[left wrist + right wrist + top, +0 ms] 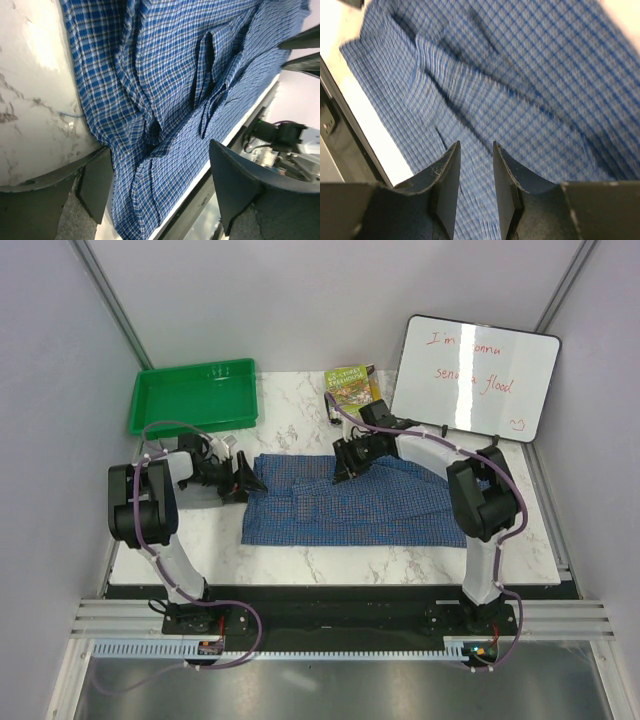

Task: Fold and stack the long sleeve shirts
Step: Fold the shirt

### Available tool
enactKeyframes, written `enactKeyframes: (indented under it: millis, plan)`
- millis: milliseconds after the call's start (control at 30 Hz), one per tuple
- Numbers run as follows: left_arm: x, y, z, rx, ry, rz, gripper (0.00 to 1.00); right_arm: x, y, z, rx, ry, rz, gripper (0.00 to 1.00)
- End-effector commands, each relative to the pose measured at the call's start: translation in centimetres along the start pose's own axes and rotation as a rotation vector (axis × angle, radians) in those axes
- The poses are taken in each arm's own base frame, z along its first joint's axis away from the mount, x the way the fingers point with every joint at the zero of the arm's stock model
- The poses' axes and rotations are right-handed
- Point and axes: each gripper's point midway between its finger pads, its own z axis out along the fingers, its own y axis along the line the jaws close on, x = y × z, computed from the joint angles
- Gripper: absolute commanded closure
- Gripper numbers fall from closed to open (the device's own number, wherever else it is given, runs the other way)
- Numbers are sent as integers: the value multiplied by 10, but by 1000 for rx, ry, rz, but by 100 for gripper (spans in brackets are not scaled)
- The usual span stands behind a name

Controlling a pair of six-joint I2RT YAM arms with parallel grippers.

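One long sleeve shirt [370,505], blue with a fine check, lies spread flat across the marble table [330,562]. My left gripper [243,480] sits at the shirt's left edge. In the left wrist view it [160,182] stands wide open, and the shirt's rumpled edge [145,200] lies between its fingers [95,185]. My right gripper [343,468] hovers over the shirt's far edge near the middle. In the right wrist view its jaws [476,160] stand a narrow gap apart, with the blurred shirt cloth [520,65] showing beyond the gap and nothing pinched.
A green plastic tray [193,397] stands at the back left. A whiteboard with red writing [475,377] leans at the back right, with books with a printed cover [352,387] beside it. The table's near edge [330,585] runs just above the arm bases.
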Motion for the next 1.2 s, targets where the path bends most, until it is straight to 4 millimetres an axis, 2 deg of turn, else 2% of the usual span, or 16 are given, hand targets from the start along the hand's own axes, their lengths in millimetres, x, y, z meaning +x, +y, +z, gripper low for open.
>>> enactKeyframes:
  millis: [0,100,200,233,333,400,533,733,867,967,1033,1067,1133,1167]
  plan:
    - [-1,18,6,-37,25,-25,19,-49,22,17,-58,-105,-35,61]
    - [-1,20,7,-47,47,-51,25,-47,32,35,-98,-100,-5,61]
    - [1,20,7,-52,62,-77,27,-41,40,55,-141,-92,48,62]
    - [2,20,7,-52,64,-78,27,-34,40,66,-145,-71,55,62]
    - [1,20,7,-54,64,-84,25,-27,39,82,-141,-49,52,61]
    - [2,17,6,-51,67,-89,25,-22,31,91,-126,-33,65,62]
    - [5,16,8,-67,81,-84,26,-11,22,99,-107,-5,72,62]
    - [8,21,10,-115,97,-88,27,-10,18,100,-95,-4,70,62]
    - [6,12,11,-91,97,-66,39,-5,15,104,-88,6,78,62]
    - [7,-1,17,-41,112,-37,41,-7,14,104,-84,3,75,62]
    - [11,-9,22,-8,130,-30,45,-9,15,103,-86,0,71,62]
    - [11,-11,24,0,131,-25,55,-11,16,102,-87,-3,68,62]
    - [11,-15,24,20,122,-22,62,-14,19,99,-86,-4,63,60]
    - [10,-16,24,22,120,-20,85,-17,21,94,-86,-11,47,60]
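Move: The left hand hangs open over the shirt's left edge, which lies about 2 cm to its right, 1 cm back and 2 cm below; the folded grey shirt is some 16 cm to this hand's left and 4 cm farther out, the green bin about 13 cm left and 21 cm ahead. From the right hand, the folded sleeve end lies about 9 cm left, 4 cm back and 6 cm below; the book is 18 cm ahead and 2 cm right. The right fingertips, nearly together, come down onto the shirt by the sleeve's folded end, after some 9 cm to the left and 5 cm down, and stay there. The left hand dips about 1 cm and edges a couple of centimetres right into the shirt's left edge, its fingers closing from wide to under half open and gathering the cloth between them. ##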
